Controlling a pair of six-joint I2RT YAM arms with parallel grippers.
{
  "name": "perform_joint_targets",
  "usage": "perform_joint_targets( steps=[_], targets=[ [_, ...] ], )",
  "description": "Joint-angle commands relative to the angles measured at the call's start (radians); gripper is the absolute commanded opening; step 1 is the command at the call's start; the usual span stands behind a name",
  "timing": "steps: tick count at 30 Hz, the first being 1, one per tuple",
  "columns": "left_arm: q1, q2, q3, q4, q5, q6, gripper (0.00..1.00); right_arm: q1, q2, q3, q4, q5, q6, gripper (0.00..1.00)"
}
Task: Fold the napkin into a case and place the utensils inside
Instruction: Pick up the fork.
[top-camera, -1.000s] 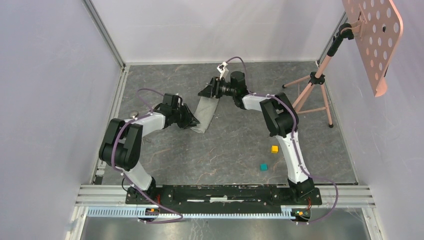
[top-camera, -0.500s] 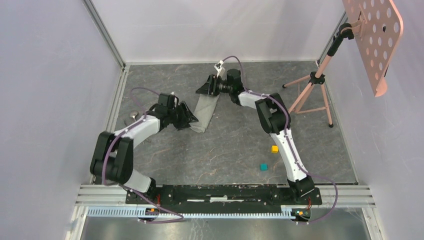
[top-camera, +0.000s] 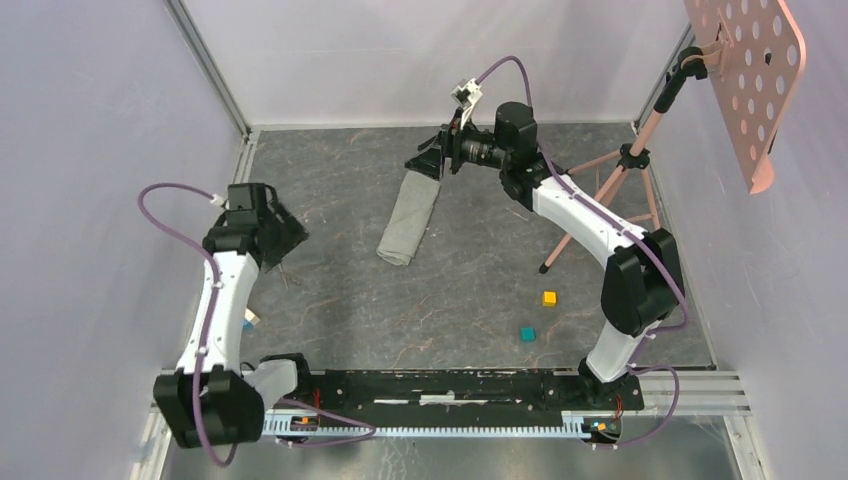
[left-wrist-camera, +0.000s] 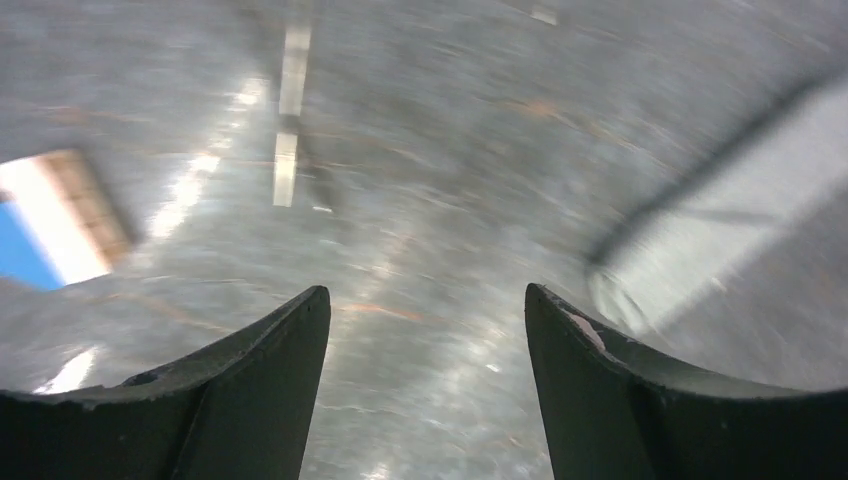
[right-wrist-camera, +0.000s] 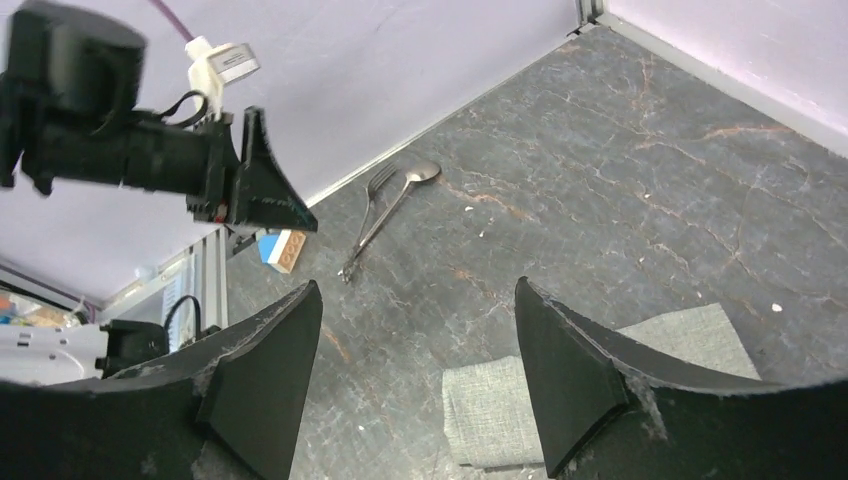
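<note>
The napkin (top-camera: 410, 218) lies on the floor folded into a long narrow grey-green strip; one end of it shows below my right gripper (right-wrist-camera: 500, 410). My right gripper (top-camera: 422, 165) hovers over the strip's far end, open, with nothing between its fingers (right-wrist-camera: 415, 290). The utensils (right-wrist-camera: 385, 205), a silver fork and spoon, lie side by side near the left wall. My left gripper (top-camera: 283, 235) is above them, well to the left of the napkin, and hides most of them from above. In its own blurred view the left gripper (left-wrist-camera: 425, 295) is open over bare floor.
A yellow cube (top-camera: 549, 298) and a teal cube (top-camera: 527, 334) sit on the right side of the floor. A pink tripod (top-camera: 620, 170) with a perforated panel (top-camera: 745, 70) stands at the back right. A small blue and wood block (right-wrist-camera: 280, 250) lies near the left rail.
My left gripper let go of the napkin's near end, opened and swung left toward the wall. My right gripper opened wider and rose off the far end, its elbow swinging right.
</note>
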Motion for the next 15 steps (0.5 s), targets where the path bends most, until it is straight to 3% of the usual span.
perform_joint_targets(
  steps=[1, 8, 15],
  targets=[
    [0.184, 0.130, 0.053, -0.141, -0.167, 0.130, 0.77, 0.002, 0.022, -0.042, -0.067, -0.019, -0.107, 0.76],
    [0.362, 0.439, 0.108, 0.011, -0.108, 0.094, 0.52, 0.002, 0.015, -0.065, -0.060, -0.029, -0.118, 0.75],
    [0.370, 0.599, 0.193, 0.100, -0.082, 0.072, 0.56, 0.002, 0.017, -0.071, -0.058, -0.024, -0.127, 0.74]
  ],
)
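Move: The fork lies about 13 cm to the left of the left gripper and some 15 cm below it, only about 1 cm farther out. The spoon's middle is roughly 2 cm farther out than the fork's and 3 cm to the right of it, with their handles crossing; the toy brick sits about 13 cm nearer the base than the fork and 5 cm to its left. From the right gripper the fork is some 41 cm left, 11 cm back and 29 cm below. Sweep the left gripper left, then mostly down, about 13 cm across and 11 cm down, to just above the crossed fork and spoon handles. On the way tip the fingers some 25 degrees steeper, turn the hand about 20 degrees counter-clockwise and narrow the fingers to roughly half open. Lower the open right gripper about 6 cm towards the folded napkin. ##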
